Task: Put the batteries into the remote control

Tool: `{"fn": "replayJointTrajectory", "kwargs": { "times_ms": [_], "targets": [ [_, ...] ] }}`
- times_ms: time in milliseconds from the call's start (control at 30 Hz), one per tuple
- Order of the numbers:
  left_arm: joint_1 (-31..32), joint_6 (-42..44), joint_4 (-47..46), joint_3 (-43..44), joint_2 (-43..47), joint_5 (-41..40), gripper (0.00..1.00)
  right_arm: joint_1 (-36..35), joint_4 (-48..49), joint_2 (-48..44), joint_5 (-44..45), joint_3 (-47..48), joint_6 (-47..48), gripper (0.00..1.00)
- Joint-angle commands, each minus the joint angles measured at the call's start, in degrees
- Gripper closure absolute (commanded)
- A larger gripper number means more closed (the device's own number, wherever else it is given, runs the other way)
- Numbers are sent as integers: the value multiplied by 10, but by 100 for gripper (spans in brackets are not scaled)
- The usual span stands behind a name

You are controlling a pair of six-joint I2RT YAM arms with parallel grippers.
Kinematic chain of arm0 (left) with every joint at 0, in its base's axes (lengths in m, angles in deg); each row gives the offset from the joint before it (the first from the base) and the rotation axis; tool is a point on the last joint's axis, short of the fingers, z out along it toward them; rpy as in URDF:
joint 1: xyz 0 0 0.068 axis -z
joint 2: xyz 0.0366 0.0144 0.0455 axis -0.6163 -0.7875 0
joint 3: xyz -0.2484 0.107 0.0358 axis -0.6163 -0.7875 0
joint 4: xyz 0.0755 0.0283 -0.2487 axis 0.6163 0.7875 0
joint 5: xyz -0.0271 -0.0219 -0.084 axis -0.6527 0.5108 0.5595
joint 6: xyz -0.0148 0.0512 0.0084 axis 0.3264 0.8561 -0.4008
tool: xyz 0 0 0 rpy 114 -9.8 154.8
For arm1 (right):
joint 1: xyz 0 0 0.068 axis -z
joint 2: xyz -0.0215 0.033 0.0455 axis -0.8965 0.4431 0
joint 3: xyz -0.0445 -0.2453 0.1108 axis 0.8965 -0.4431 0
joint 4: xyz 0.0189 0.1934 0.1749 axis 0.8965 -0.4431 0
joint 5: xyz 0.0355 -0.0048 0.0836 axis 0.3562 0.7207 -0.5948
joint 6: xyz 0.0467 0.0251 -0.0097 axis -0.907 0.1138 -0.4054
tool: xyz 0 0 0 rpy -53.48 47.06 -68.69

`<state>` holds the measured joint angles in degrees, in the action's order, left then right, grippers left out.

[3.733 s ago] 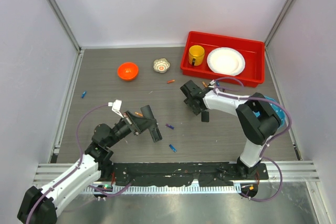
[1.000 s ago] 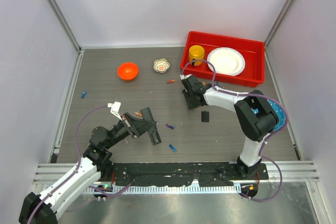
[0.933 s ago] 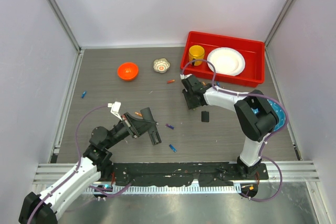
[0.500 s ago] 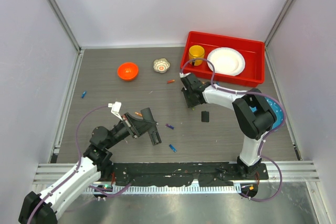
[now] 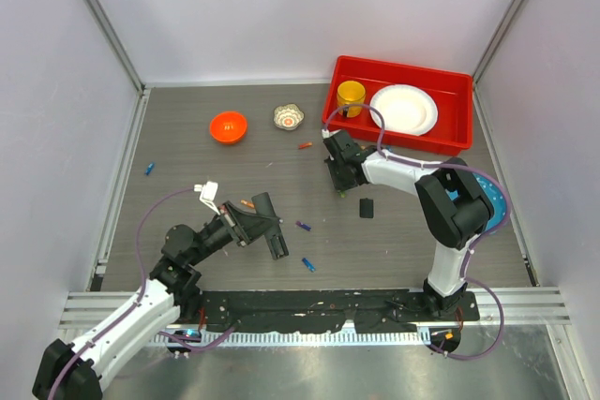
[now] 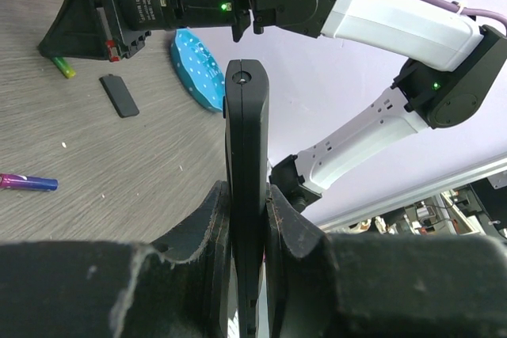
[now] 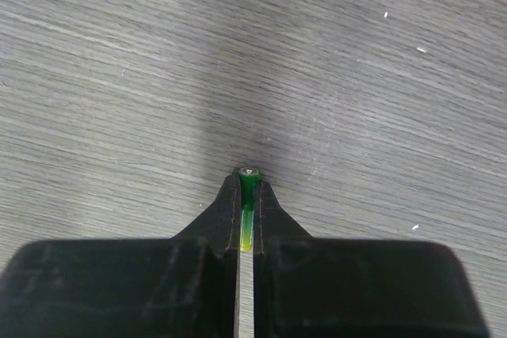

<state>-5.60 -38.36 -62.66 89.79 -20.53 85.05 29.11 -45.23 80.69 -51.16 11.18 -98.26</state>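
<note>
The remote control (image 6: pixel 246 148) is a slim black bar standing on edge, and my left gripper (image 6: pixel 246 203) is shut on it. In the top view this gripper (image 5: pixel 265 228) hovers left of centre with the remote (image 5: pixel 278 244) sticking out of it. My right gripper (image 7: pixel 248 187) is shut on a green battery (image 7: pixel 249 184), tips down at the table. From above, the right gripper (image 5: pixel 341 185) sits near the red tray's front left corner. Loose batteries lie on the table: purple (image 5: pixel 303 226), blue (image 5: pixel 307 264), orange (image 5: pixel 305 145), another orange (image 5: pixel 247 203).
A small black cover piece (image 5: pixel 367 207) lies just right of my right gripper. An orange bowl (image 5: pixel 228 125) and a small patterned bowl (image 5: pixel 289 116) stand at the back. The red tray (image 5: pixel 397 68) holds a yellow cup and a white plate. A blue battery (image 5: pixel 149 169) lies far left.
My right gripper shifted slightly up and left and closed its fingers on the green battery. The left arm with the remote has not moved.
</note>
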Motion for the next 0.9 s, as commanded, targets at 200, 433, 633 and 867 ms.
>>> {"fn": "replayJointTrajectory", "kwargs": {
  "times_ms": [200, 433, 633, 867],
  "targets": [
    [-3, -14, -81, 24, -55, -27, 100, -2, 13, -175, -24, -40, -75, 99],
    [0, -50, -184, 68, -171, -51, 100, -113, -24, -387, 63, -54, -84, 99],
    [19, -84, -295, 86, -287, -77, 100, -187, -45, -448, 98, -66, -119, 99],
    [24, -131, -440, 108, -434, -70, 100, -244, 2, -441, 117, -70, -141, 99]
  ]
}}
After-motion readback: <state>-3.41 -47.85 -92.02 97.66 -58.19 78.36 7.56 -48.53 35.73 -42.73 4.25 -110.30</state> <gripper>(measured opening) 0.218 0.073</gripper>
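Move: Already pinched by the right fingers low at the table, the green battery is bound for the remote control, whose middle is some 18 cm back, 15 cm left and 18 cm above that hand. The battery cover lies about 4 cm back and 6 cm right of the right hand, the purple battery some 8 cm back and 9 cm left, both at its level. From the left hand, gripping the remote, the green battery is about 18 cm forward, 14 right, 18 below. Lifting the green battery off the table in its unchanged pinch, the right hand rises fast by some 23 cm, drawing back about 12 and drifting left to the remote's side, while its wrist tilts so the fingertips swing forward and left, some 35 degrees. The left hand keeps its hold and brings the remote about 6 cm forward and 4 right to meet it. ##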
